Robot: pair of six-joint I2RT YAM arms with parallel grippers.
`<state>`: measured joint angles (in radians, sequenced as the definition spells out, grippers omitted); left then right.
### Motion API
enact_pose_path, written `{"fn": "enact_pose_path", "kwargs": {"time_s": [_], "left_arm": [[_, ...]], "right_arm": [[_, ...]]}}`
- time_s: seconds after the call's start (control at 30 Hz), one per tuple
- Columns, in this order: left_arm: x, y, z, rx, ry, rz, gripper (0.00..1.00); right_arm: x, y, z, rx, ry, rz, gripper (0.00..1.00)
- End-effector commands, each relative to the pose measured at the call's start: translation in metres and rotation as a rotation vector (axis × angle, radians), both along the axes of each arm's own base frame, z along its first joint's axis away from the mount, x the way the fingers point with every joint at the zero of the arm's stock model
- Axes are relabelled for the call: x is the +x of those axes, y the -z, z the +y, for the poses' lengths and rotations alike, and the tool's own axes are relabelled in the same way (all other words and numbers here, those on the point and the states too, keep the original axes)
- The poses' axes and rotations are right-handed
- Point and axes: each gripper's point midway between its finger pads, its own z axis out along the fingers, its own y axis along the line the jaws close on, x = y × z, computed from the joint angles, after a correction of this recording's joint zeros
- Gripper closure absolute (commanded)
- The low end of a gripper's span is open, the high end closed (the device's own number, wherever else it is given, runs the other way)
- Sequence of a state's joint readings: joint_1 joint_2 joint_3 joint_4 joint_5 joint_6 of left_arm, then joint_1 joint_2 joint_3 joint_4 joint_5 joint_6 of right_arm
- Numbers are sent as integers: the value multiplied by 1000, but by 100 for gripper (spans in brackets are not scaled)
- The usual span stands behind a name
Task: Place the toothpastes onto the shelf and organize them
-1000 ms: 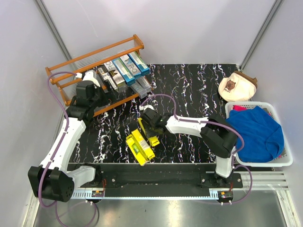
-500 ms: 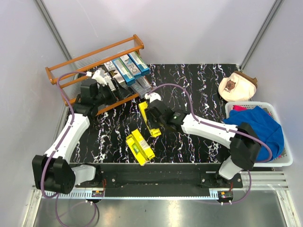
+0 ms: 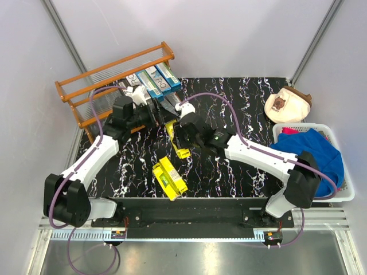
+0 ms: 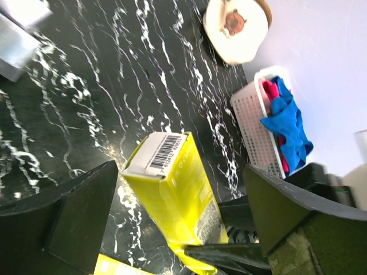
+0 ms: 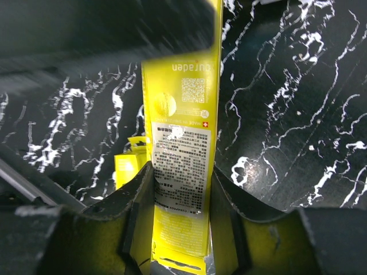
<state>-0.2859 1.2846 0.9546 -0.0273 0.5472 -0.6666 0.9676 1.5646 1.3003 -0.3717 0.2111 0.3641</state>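
Observation:
My right gripper [image 3: 182, 137] [image 5: 180, 172] is shut on a yellow toothpaste carton [image 3: 174, 135] [image 5: 179, 143] and holds it above the black marble table [image 3: 241, 166], just in front of the shelf. My left gripper [image 3: 162, 116] [image 4: 178, 200] is open, and the carton's barcode end [image 4: 159, 153] lies between its fingers [image 4: 74, 212] with a gap on each side. The orange-brown shelf [image 3: 97, 73] holds blue-teal cartons [image 3: 156, 78], a black one [image 3: 133, 82] and grey ones [image 3: 171, 104]. Another yellow carton lies on the table near the front.
A white basket [image 3: 314, 196] [image 4: 250, 117] with a blue cloth [image 3: 312, 159] stands at the right edge. A round cream-and-brown object [image 3: 288, 104] [image 4: 235, 27] sits behind it. Grey walls close in the table on three sides.
My right arm carried the yellow carton up. My left arm swung right from the shelf, so its open fingers now stand around the carton's end.

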Motion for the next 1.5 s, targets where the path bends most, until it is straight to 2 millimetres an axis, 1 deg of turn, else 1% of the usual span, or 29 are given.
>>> {"fn": "enact_pose_path", "kwargs": {"time_s": [0.0, 0.1, 0.17, 0.2, 0.23, 0.3, 0.33, 0.37, 0.4, 0.5, 0.53, 0.57, 0.7, 0.8, 0.93, 1.0, 1.03, 1.07, 1.1, 1.13, 1.17, 1.2, 1.23, 1.27, 1.3, 1.33, 1.37, 1.43, 1.47], "left_arm": [[-1, -4, -15, -19, 53, -40, 9], [0, 0, -17, -10, 53, -36, 12], [0, -1, -19, -10, 61, -38, 18], [1, -1, -20, -11, 68, -40, 23], [-1, -1, -22, -15, 79, -37, 34], [-1, -3, -24, -24, 93, -45, 44], [-2, -5, -26, -34, 101, -42, 53], [-2, -5, -26, -38, 101, -44, 55], [-2, -6, -26, -42, 100, -44, 55], [-2, -9, -25, -44, 97, -48, 57], [-1, -11, -25, -40, 92, -55, 57], [0, -11, -23, -35, 86, -54, 57], [5, -19, -17, -28, 63, -73, 57], [11, -29, -8, -44, 44, -85, 57], [14, -46, 7, -95, 37, -101, 57], [18, -55, 19, -110, 9, -118, 56], [17, -58, 23, -115, 2, -121, 56], [18, -65, 32, -121, -19, -140, 56], [18, -69, 36, -136, -32, -142, 56], [17, -69, 39, -149, -40, -136, 56], [18, -80, 49, -165, -61, -172, 56], [17, -85, 53, -203, -79, -162, 56], [13, -94, 57, -228, -78, -201, 56], [15, -98, 66, -250, -100, -213, 56], [12, -99, 69, -295, -106, -185, 56], [10, -111, 69, -320, -98, -231, 56], [12, -115, 82, -338, -129, -245, 56], [11, -125, 92, -386, -151, -263, 56], [10, -127, 94, -399, -160, -269, 57]], "right_arm": [[4, -66, 11, 164, -13, -84, 71], [2, -72, 11, 179, -13, -87, 71], [1, -74, 12, 189, -20, -84, 71], [0, -73, 12, 187, -24, -82, 71], [0, -74, 12, 191, -24, -81, 71], [0, -73, 12, 192, -22, -78, 69], [0, -70, 13, 187, -25, -74, 68], [0, -70, 13, 187, -23, -74, 67], [1, -69, 13, 186, -23, -72, 66], [3, -67, 15, 188, -15, -68, 51], [4, -66, 15, 187, -12, -66, 41], [4, -67, 15, 189, -13, -69, 36], [9, -82, 15, 221, -6, -90, 14], [14, -98, 14, 272, 3, -106, 3], [19, -116, 14, 378, -8, -82, 0], [28, -121, 8, 449, 18, -55, 0], [24, -124, 11, 488, -18, -23, 0], [26, -118, 9, 509, -15, 6, 0], [38, -124, 3, 562, -2, 4, 0], [32, -126, 6, 629, -37, 71, 0], [31, -113, 3, 647, -32, 125, 0], [41, -128, 1, 731, -46, 91, 0], [33, -129, 5, 786, -91, 148, 0], [32, -122, 5, 803, -94, 171, 0], [33, -125, 8, 834, -107, 177, 0], [28, -124, 11, 842, -135, 195, 0], [27, -128, 13, 864, -155, 193, 0], [20, -124, 16, 903, -178, 241, 0], [20, -130, 18, 938, -200, 227, 0]]}}
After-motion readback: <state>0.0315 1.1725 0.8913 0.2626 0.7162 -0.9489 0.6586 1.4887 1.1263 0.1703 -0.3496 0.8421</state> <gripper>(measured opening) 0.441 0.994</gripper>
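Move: The yellow toothpaste, gripped in the right hand, has its middle about 7 cm back, 5 cm right and 4 cm below the left hand; its far end lies between the left's open fingers. From the right hand, the left gripper is some 8 cm ahead, 6 cm left and 3 cm higher. Two yellow toothpastes lie about 23 cm back, 3 cm right and 18 cm below the left hand. Left fingers pinch the yellow toothpaste's far end, right's release it, then left lifts it about 10 cm leftward. ##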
